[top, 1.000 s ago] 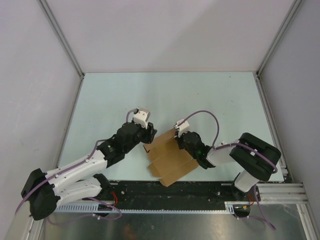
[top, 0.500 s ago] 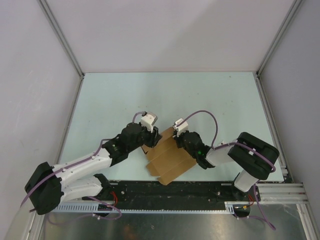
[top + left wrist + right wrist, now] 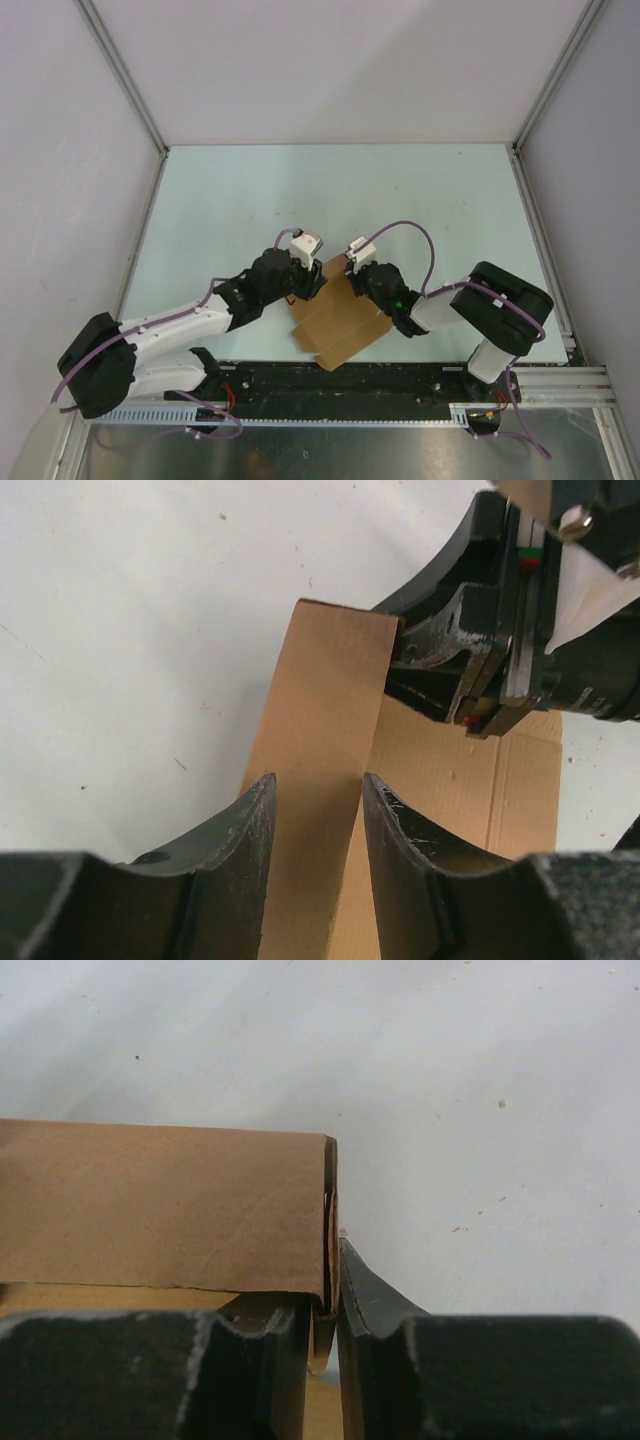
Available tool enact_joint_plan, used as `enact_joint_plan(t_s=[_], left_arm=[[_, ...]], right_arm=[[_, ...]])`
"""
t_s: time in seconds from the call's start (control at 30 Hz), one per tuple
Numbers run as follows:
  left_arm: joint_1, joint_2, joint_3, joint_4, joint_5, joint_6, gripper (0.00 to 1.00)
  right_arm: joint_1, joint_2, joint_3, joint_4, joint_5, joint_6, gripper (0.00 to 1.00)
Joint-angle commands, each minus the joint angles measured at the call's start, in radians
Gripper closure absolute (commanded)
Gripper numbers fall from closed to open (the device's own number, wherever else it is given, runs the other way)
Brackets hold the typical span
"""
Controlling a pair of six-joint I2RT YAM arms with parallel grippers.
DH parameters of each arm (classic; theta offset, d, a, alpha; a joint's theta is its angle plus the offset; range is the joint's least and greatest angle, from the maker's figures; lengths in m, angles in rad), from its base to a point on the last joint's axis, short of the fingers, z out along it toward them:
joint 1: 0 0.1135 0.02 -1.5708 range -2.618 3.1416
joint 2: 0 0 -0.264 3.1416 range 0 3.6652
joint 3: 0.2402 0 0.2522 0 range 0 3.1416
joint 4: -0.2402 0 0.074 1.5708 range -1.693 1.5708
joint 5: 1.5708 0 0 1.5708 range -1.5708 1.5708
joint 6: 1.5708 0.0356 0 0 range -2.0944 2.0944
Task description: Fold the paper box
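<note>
The paper box [image 3: 340, 320] is a flat brown cardboard sheet, partly folded, lying near the table's front edge between the two arms. My left gripper [image 3: 312, 272] is at its far left corner. In the left wrist view its jaws [image 3: 315, 790] stand open astride a narrow raised flap [image 3: 325, 700], with no gap showing on either side. My right gripper [image 3: 352, 276] is at the box's far edge and is shut on a doubled cardboard wall [image 3: 170, 1200], pinched between its fingers [image 3: 330, 1278]. The right gripper's black body [image 3: 500, 630] shows just beyond the flap.
The pale green table [image 3: 330, 190] stretches away behind the box. White walls with metal corner posts [image 3: 125, 80] close it in. A black rail [image 3: 340, 380] with cables runs along the near edge, just below the box.
My left arm has swung right, bringing its gripper from beside the box onto the flap, and its jaws have narrowed a little. The right gripper and box have hardly moved.
</note>
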Motion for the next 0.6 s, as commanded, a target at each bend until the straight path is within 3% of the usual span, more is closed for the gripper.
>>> enact_joint_plan(t_s=[0.0, 0.1, 0.43, 0.57], left_arm=[[-0.006, 0.01, -0.021, 0.042, 0.012, 0.021, 0.55], [-0.006, 0.03, -0.021, 0.043, 0.013, 0.018, 0.56], [-0.007, 0.066, -0.026, 0.047, 0.007, 0.015, 0.57], [-0.007, 0.074, -0.024, 0.047, 0.008, 0.013, 0.58]], right_arm=[[-0.005, 0.012, -0.001, 0.06, -0.011, -0.001, 0.8], [-0.005, 0.006, -0.001, 0.052, -0.016, -0.001, 0.79], [-0.002, -0.073, -0.001, -0.06, -0.028, 0.04, 0.57], [0.0, -0.154, -0.009, -0.135, -0.02, 0.063, 0.54]])
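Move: The right fingers still hold the right-hand end of the box's raised back wall, its corner practically at the hand point. The middle of that wall is about 8 cm to this hand's left and 5 cm back, and the middle of the flat base panel some 11 cm back, 4 cm left and 3 cm lower. The left hand hovers over the wall's middle, roughly 4 cm above it; from there the right-hand corner lies about 5 cm ahead, 8 cm right and 4 cm down. The right hand stays almost still at the corner while its fingers spread from nearly shut to a little under half open, letting go of the wall end and its end flap, and only at the last does it ease back and up by about half a centimetre to a centimetre. Meanwhile the left hand, fingers still not quite half open and pointing forward-right along the wall, sinks about 1 cm towards it and steadies with a fingertip over each long edge; whether they touch it can't be made out. ##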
